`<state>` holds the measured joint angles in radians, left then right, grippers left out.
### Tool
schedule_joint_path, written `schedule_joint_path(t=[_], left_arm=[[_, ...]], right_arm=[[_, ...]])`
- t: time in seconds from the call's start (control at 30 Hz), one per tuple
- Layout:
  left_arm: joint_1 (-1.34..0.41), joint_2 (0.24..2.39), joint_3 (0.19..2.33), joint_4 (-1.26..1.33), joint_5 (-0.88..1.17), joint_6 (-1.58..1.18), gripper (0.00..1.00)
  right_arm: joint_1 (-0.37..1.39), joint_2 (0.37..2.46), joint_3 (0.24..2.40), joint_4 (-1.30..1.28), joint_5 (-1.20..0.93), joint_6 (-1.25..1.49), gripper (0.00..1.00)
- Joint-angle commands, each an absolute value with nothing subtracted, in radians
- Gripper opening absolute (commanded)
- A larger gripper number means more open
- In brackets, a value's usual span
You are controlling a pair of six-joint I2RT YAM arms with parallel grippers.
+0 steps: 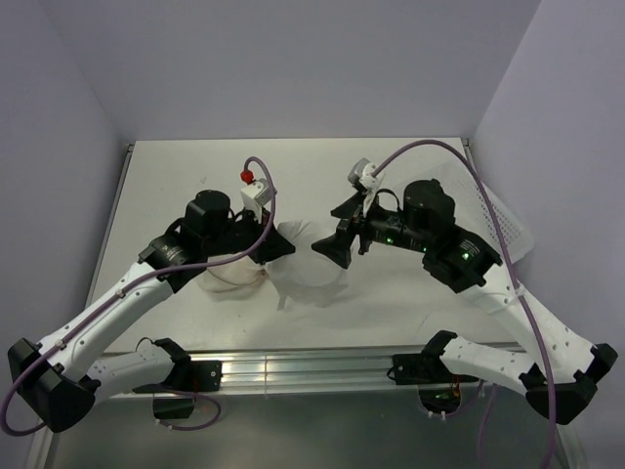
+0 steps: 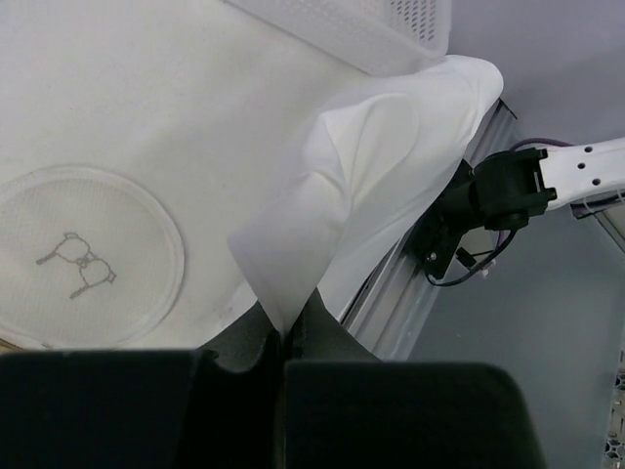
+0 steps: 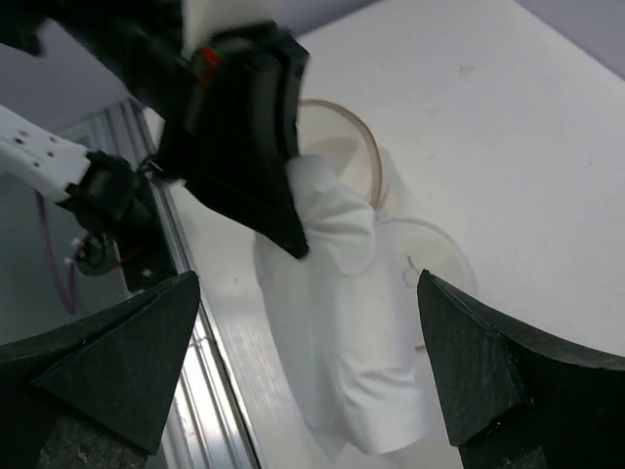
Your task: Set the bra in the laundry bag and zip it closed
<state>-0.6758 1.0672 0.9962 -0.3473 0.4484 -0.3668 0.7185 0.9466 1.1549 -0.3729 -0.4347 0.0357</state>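
Note:
My left gripper [image 1: 282,245] is shut on a corner of the off-white bra [image 1: 305,283] and holds it up, so the cloth hangs down toward the table's front edge. In the left wrist view the jaws [image 2: 283,344] pinch the bra [image 2: 376,166]. The laundry bag's round lid with its grey bra-outline mark [image 2: 83,262] lies flat to the left. The bag's tan-rimmed body [image 1: 232,278] sits under my left wrist. My right gripper [image 1: 335,245] is open and empty, facing the bra [image 3: 342,322] from the right; its view also shows the lid [image 3: 435,259].
A white perforated plastic tray [image 1: 506,223] lies at the right behind my right arm, and it also shows in the left wrist view [image 2: 376,24]. The aluminium rail [image 1: 303,371] runs along the table's front edge. Grey walls close in the back and sides.

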Motion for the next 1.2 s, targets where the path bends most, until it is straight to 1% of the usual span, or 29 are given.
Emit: schedule_joint_path(t=[0.0,0.13,0.4,0.6,0.67,0.73,0.77,0.8,0.83,0.87,0.9,0.93,0.97,1.0,1.03,1.07,1.1,1.13,1.17], left_arm=[[-0.68,1.022,1.04,-0.361,0.485,-0.321,0.0],[-0.68,1.008,1.038,-0.37,0.497,-0.308,0.0],[-0.68,0.991,1.065,-0.396,0.523,-0.282,0.0],[-0.68,0.992,1.083,-0.405,0.512,-0.282,0.0],[-0.68,0.997,1.081,-0.399,0.512,-0.285,0.0],[-0.681,1.0,1.078,-0.393,0.509,-0.288,0.0],[-0.68,1.002,1.077,-0.391,0.511,-0.288,0.0],[-0.681,1.002,1.075,-0.391,0.511,-0.288,0.0],[-0.68,1.002,1.072,-0.39,0.506,-0.288,0.0],[-0.68,1.003,1.071,-0.391,0.502,-0.287,0.0],[-0.68,0.999,1.069,-0.391,0.497,-0.287,0.0],[-0.68,0.996,1.06,-0.391,0.485,-0.287,0.01],[-0.68,0.991,1.057,-0.39,0.477,-0.291,0.04],[-0.68,0.98,1.051,-0.388,0.462,-0.299,0.1],[-0.68,0.974,1.045,-0.388,0.403,-0.32,0.29],[-0.68,0.962,1.043,-0.394,0.367,-0.33,0.4],[-0.68,0.957,1.043,-0.402,0.327,-0.34,0.53],[-0.68,0.953,1.045,-0.414,0.216,-0.371,0.74],[-0.68,0.94,1.048,-0.429,0.159,-0.388,0.8]], right_arm=[[0.726,1.015,1.195,-0.506,-0.374,-0.061,1.0],[0.741,1.09,1.207,-0.528,-0.405,-0.061,1.0],[0.746,1.164,1.21,-0.541,-0.508,-0.074,1.0],[0.772,1.177,1.164,-0.502,-0.534,-0.052,1.0],[0.772,1.178,1.166,-0.492,-0.519,-0.04,0.95],[0.772,1.186,1.173,-0.494,-0.525,-0.04,0.85],[0.772,1.187,1.177,-0.488,-0.525,-0.031,0.77],[0.772,1.192,1.177,-0.483,-0.525,-0.025,0.62],[0.772,1.196,1.178,-0.48,-0.528,-0.022,0.51],[0.772,1.201,1.181,-0.483,-0.531,-0.018,0.38],[0.772,1.212,1.19,-0.494,-0.532,-0.015,0.2],[0.772,1.216,1.192,-0.495,-0.531,-0.015,0.12],[0.772,1.219,1.193,-0.495,-0.513,-0.014,0.04],[0.772,1.218,1.193,-0.492,-0.497,-0.008,0.0],[0.772,1.213,1.19,-0.483,-0.482,-0.003,0.0],[0.772,1.209,1.186,-0.462,-0.46,0.008,0.0],[0.772,1.195,1.184,-0.448,-0.443,0.04,0.0],[0.772,1.189,1.184,-0.433,-0.416,0.061,0.0],[0.769,1.18,1.184,-0.41,-0.394,0.081,0.0]])
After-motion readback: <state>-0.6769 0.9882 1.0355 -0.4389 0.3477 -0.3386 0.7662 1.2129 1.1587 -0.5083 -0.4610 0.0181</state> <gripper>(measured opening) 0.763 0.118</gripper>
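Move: The bra hangs from the left fingers, its middle some 8 cm below that hand and 4 cm to its right. From the open right hand it lies about 7 cm left, roughly level front to back and 16 cm down. On the table, the laundry bag's lid is about 8 cm ahead of the right hand, 10 cm left and 34 cm down; the bag body is some 14 cm left of the lid. The right hand drops about 10 cm, fingers tipping down, and pinches the hanging bra; the left hand lets go. ##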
